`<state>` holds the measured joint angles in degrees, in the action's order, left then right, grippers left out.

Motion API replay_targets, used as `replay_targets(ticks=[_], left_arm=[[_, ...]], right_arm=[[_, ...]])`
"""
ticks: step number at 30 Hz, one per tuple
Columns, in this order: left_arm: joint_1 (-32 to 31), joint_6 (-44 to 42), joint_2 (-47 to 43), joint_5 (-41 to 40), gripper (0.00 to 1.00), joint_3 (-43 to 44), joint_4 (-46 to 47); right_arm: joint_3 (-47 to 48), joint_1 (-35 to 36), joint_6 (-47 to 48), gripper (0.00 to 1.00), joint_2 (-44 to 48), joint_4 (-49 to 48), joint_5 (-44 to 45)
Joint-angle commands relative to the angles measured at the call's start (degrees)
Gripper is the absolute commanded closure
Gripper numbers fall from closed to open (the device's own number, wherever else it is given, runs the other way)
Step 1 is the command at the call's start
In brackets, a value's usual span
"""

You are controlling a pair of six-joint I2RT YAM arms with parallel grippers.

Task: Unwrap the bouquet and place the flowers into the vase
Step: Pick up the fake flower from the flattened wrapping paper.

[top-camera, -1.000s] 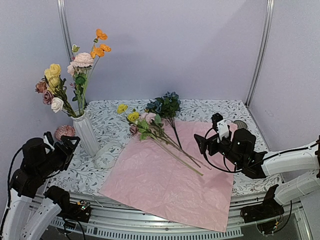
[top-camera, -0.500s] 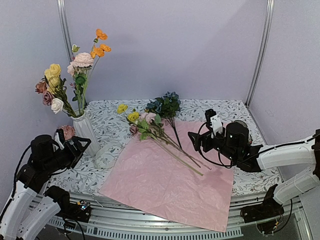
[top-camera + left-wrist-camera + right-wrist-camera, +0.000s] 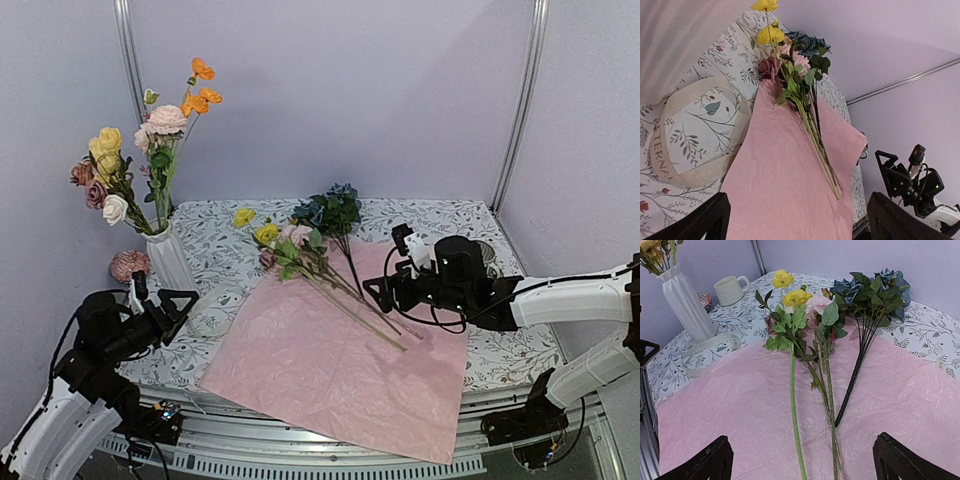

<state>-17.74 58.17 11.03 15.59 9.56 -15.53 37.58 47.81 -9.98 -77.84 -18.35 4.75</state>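
Observation:
The bouquet is undone: its pink wrapping paper (image 3: 330, 380) lies flat on the table. Loose flowers (image 3: 300, 245) lie across it, yellow and pink blooms (image 3: 795, 300) at the far end. A blue rose bunch (image 3: 875, 290) lies beside them, and the stems (image 3: 827, 400) run toward me. The white ridged vase (image 3: 172, 262) stands at the left with several flowers (image 3: 150, 140) in it. My right gripper (image 3: 380, 290) hovers open over the stem ends (image 3: 802, 460), holding nothing. My left gripper (image 3: 170, 305) is open by the vase's foot, facing the paper (image 3: 800, 220).
A cream ribbon loop (image 3: 670, 170) lies on the patterned tablecloth (image 3: 440, 225) between vase and paper. A cream mug (image 3: 730, 290) stands behind the vase, and a round pink object lies to the vase's left. Metal frame posts (image 3: 520, 100) stand at the back corners.
My right gripper has moved left over the paper toward the stem ends. My left gripper has moved right and down, toward the paper's left edge. The flowers and paper have not moved.

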Motion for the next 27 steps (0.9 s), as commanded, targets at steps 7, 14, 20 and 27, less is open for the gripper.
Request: replay_targets(ticks=[7,14,20,27], left_arm=[[-8.8,-0.2,6.2,-4.1,0.02,-2.4,14.4],[-12.5,-1.0,10.7,-6.5,0.02,-3.0,20.5],[-13.5,-1.6,9.4,-8.4,0.03,-3.8,21.3],[-13.6,-2.0,9.2,-9.2,0.03,-4.9,24.2]], right_arm=[[9.9,-0.3,-1.1,0.12,-7.4,18.8,-7.3],[16.3,-0.3,-0.8,0.27,-15.5,25.0,-11.1],[20.8,-0.2,0.5,0.35,-19.9,28.9,-12.1],[24.0,0.5,2.7,0.44,-23.8,33.5,-11.2]])
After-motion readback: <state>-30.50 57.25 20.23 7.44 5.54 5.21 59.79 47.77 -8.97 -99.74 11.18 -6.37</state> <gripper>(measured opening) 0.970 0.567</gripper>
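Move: The green stem of the yellow flower runs away forward-left; its middle lies about 5 cm ahead of the right gripper, 5 cm to its left and 14 cm below. The thin stems lie beside it, some 8 cm straight ahead of the gripper, the dark stems roughly 20 cm ahead and 4 cm left, both near paper level. From the left gripper the green stem's middle is about 13 cm ahead, 29 cm right and 12 cm down. Lower the open right gripper about 10 cm towards the green stem, carrying it some 4 cm left as it sinks, and tip its fingers roughly 30 degrees further down. Narrow the fingers on the way to a little over half open, so they line up either side of the stem without closing on it. Let the empty left gripper drift about 4 cm right, then ease to a stop. ##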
